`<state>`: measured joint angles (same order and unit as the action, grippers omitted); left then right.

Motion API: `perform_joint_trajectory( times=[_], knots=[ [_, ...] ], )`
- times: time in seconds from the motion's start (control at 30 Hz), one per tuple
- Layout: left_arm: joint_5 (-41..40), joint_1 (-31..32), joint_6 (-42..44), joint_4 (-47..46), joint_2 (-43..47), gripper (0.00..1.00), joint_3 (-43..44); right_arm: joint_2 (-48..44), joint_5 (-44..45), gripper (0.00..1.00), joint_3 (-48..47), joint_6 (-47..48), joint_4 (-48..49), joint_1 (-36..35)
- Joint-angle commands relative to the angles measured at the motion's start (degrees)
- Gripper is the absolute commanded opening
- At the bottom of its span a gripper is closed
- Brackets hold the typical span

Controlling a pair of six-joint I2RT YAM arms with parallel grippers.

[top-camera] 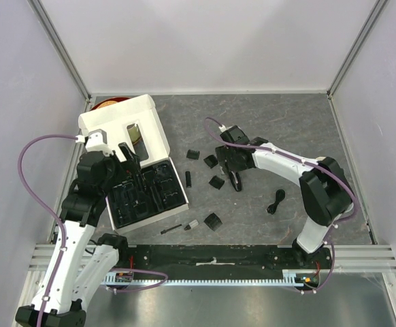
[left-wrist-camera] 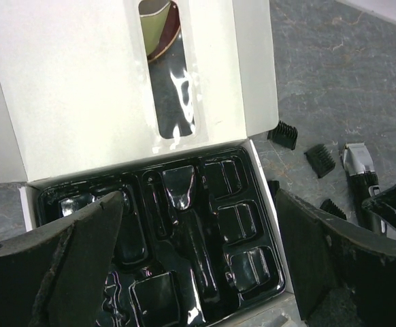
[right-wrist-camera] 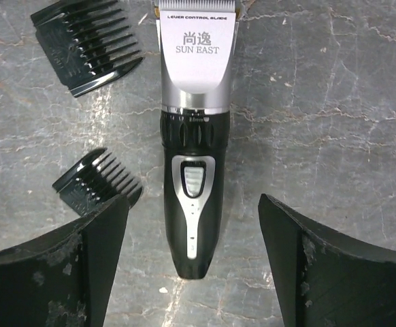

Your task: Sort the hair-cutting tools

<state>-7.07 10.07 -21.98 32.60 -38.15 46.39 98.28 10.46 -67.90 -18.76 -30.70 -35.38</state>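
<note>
The black electric clipper (right-wrist-camera: 194, 157) with its silver blade head lies flat on the grey table. My right gripper (right-wrist-camera: 192, 266) hangs open over its rear end, one finger on each side, touching nothing. Two black comb guards (right-wrist-camera: 86, 42) (right-wrist-camera: 96, 180) lie left of it. From above, the clipper (top-camera: 237, 184) sits under the right gripper (top-camera: 233, 174). More guards (top-camera: 193, 154) (top-camera: 213, 221) lie scattered, with a small brush (top-camera: 174, 229) and the coiled cord (top-camera: 275, 202) nearby. My left gripper (left-wrist-camera: 198, 259) is open and holds nothing, above the black tray (left-wrist-camera: 184, 252).
The white cardboard box (top-camera: 123, 126) stands open at the back left, its lid (left-wrist-camera: 69, 88) up and the tray (top-camera: 147, 194) in front. A cup (left-wrist-camera: 158, 27) shows through the lid's window. White walls enclose the table on three sides.
</note>
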Motion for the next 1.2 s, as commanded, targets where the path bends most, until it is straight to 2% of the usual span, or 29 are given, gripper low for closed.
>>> perform_joint_trajectory(
  times=[0.0, 0.43, 0.47, 0.63, 0.73, 0.77, 0.83, 1.17],
  knots=[
    [-1.1, -0.2, 3.1, -4.5, 1.4, 1.00, 1.6, 3.0, 2.4, 0.83, -3.1, 0.3, 1.9, -0.7],
    [-2.6, -0.3, 4.0, -5.5, 1.6, 0.99, 0.8, 8.5, 6.0, 0.67, -4.5, 1.0, 2.6, -1.5],
    [-3.2, -0.3, 4.0, -5.5, 1.8, 0.99, 0.6, 8.8, 6.3, 0.61, -4.7, 0.9, 2.5, -1.5],
    [-4.5, -0.3, 3.9, -5.5, 2.9, 0.99, 0.2, 8.3, 7.4, 0.49, -4.8, 0.9, 2.6, -1.5],
    [-4.5, -0.4, 3.9, -5.4, 2.8, 0.99, 0.1, 8.8, 6.8, 0.39, -4.9, 1.0, 2.7, -1.5],
    [-4.5, -0.4, 3.9, -5.5, 2.7, 0.99, 0.2, 8.7, 6.5, 0.31, -4.9, 1.1, 2.7, -1.5],
    [-4.6, -0.4, 3.8, -5.2, 2.6, 0.99, 0.2, 8.0, 6.2, 0.27, -4.7, 1.0, 2.7, -1.5],
    [-6.0, -0.3, 3.3, -4.2, 2.7, 0.99, -0.1, -1.8, 0.4, 0.24, -7.6, -1.2, 1.3, -3.4]
  ],
)
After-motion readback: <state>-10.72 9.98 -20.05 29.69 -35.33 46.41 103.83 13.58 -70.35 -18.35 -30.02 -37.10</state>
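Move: Just below the right hand's open fingers lies the hair clipper, its middle about 4 cm ahead and 4 cm down, not off to either side. The small comb sits some 6 cm to the hand's left and about 1 cm ahead, the larger comb about 8 cm ahead and 7 cm left, both about 5 cm down. From the left hand the clipper is roughly 11 cm ahead, 33 cm right and 20 cm lower. Sinking almost 4 cm and edging slightly forward, the right hand brings its fingers down on both sides of the clipper's rear body, its left side dipping several degrees; the fingers close from wide to about half open, pinching the black grip beside the switch, then rise nearly 2 cm with it. The empty left hand lifts about 2 cm above the box, fingers still open. ##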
